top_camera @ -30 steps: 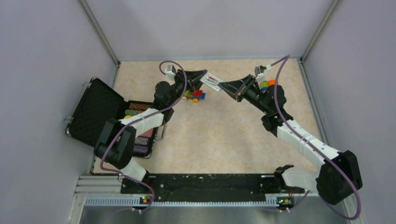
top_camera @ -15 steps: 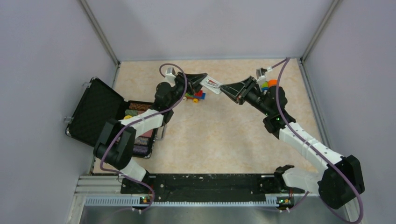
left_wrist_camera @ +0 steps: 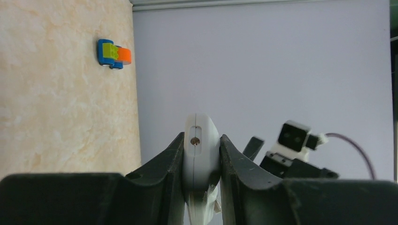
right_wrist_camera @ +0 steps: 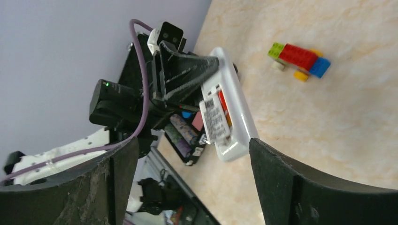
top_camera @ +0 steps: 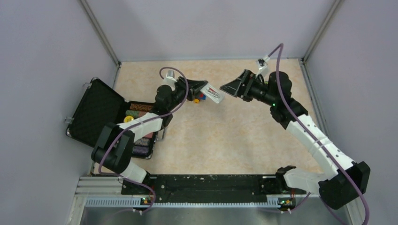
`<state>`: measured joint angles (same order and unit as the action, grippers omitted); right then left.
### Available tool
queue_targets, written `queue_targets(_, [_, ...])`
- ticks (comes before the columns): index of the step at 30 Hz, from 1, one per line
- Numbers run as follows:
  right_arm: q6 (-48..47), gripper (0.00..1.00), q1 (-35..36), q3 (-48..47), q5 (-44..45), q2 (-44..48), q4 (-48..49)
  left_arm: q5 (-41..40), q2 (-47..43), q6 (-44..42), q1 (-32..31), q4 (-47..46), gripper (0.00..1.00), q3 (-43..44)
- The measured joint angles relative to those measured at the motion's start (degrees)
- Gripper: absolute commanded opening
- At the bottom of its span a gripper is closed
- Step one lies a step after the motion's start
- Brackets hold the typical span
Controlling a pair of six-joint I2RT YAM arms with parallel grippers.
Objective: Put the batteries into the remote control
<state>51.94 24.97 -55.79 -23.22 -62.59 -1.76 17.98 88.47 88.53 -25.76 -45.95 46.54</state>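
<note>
My left gripper (top_camera: 199, 88) is shut on the remote control (top_camera: 215, 93), a slim white bar held off the table. In the left wrist view its end (left_wrist_camera: 202, 147) is pinched between the two black fingers. In the right wrist view the remote (right_wrist_camera: 232, 117) shows its open back with a label, and a red-orange battery (right_wrist_camera: 224, 104) lies in the compartment. My right gripper (top_camera: 227, 86) stands open just to the right of the remote, apart from it. Its jaws are spread wide with nothing between them in the right wrist view (right_wrist_camera: 193, 145).
A multicoloured toy brick car (right_wrist_camera: 300, 58) sits on the table behind the remote. An open black case (top_camera: 96, 110) with poker chips stands at the left. A small blue, green and orange toy (left_wrist_camera: 113, 54) lies near the back wall.
My right gripper has opened and drawn back to the right, away from the remote. My left gripper has kept its hold and shifted the remote slightly nearer.
</note>
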Motion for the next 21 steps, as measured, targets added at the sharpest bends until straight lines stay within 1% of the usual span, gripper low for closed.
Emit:
queue_targets(1, [-4.96, 0.97, 0.00, -4.39, -0.35, -2.12, -4.66, 0.39, -0.28, -0.61, 0.00, 0.31, 0.00, -0.24])
queue_targets(2, [-8.39, 0.99, 0.00, -7.39, -0.50, -3.67, -7.26, 0.63, -0.66, -1.36, 0.00, 0.76, 0.00, -0.50])
queue_targets(4, [-17.09, 0.99, 0.31, -14.25, -0.37, -7.02, -13.86, 1.42, -1.51, -2.45, 0.00, 1.70, 0.00, -1.14])
queue_targets(6, [-23.85, 0.99, 1.84, -18.43, 1.44, -9.07, -18.53, 2.25, -2.32, -3.45, 0.00, 3.02, 0.00, -1.68])
queue_targets(10, [-36.50, 0.99, 9.86, -23.41, 7.48, -13.03, -27.12, 3.96, -2.99, -4.72, -0.04, 5.55, 0.00, -2.32])
queue_targets(14, [-43.45, 0.99, 16.33, -23.52, 10.80, -16.96, -33.53, 5.40, -3.28, -4.79, -0.33, 7.43, 0.00, -2.99])
queue_targets(19, [-46.80, 0.99, 18.62, -23.39, 14.73, -19.34, -36.76, 6.78, -3.39, -4.63, -0.81, 7.87, 0.00, -4.61])
queue_targets(21, [-47.34, 0.96, 18.80, -23.39, 16.06, -19.65, -36.83, 7.15, -3.48, -4.55, -1.01, 7.91, 0.00, -5.11])
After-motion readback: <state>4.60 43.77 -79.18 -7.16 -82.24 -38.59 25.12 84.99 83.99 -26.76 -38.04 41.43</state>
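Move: The battery cover, loose on the remote in the left fingers, lies from the right hand about 5 cm ahead, 5 cm to the left and 5 cm lower; the left fingertips gripping the remote's far end are some 9 cm ahead, 9 cm left and 5 cm lower. From the left hand, the cover is roughly 4 cm back, 4 cm right and slightly lower. The toy train is on the table, about 19 cm ahead of the right hand, 14 cm left and 29 cm below. Swinging its fingers from nearly level to pointing steeply downward, a turn of some 55 degrees, the right hand first edges forward, then drops about 9 cm and shifts left and slightly back, opening fully as it comes over the remote's cover side with a finger to each side. The left hand keeps its grip on the remote and brings it back and down about 6 cm, tilting slightly. ##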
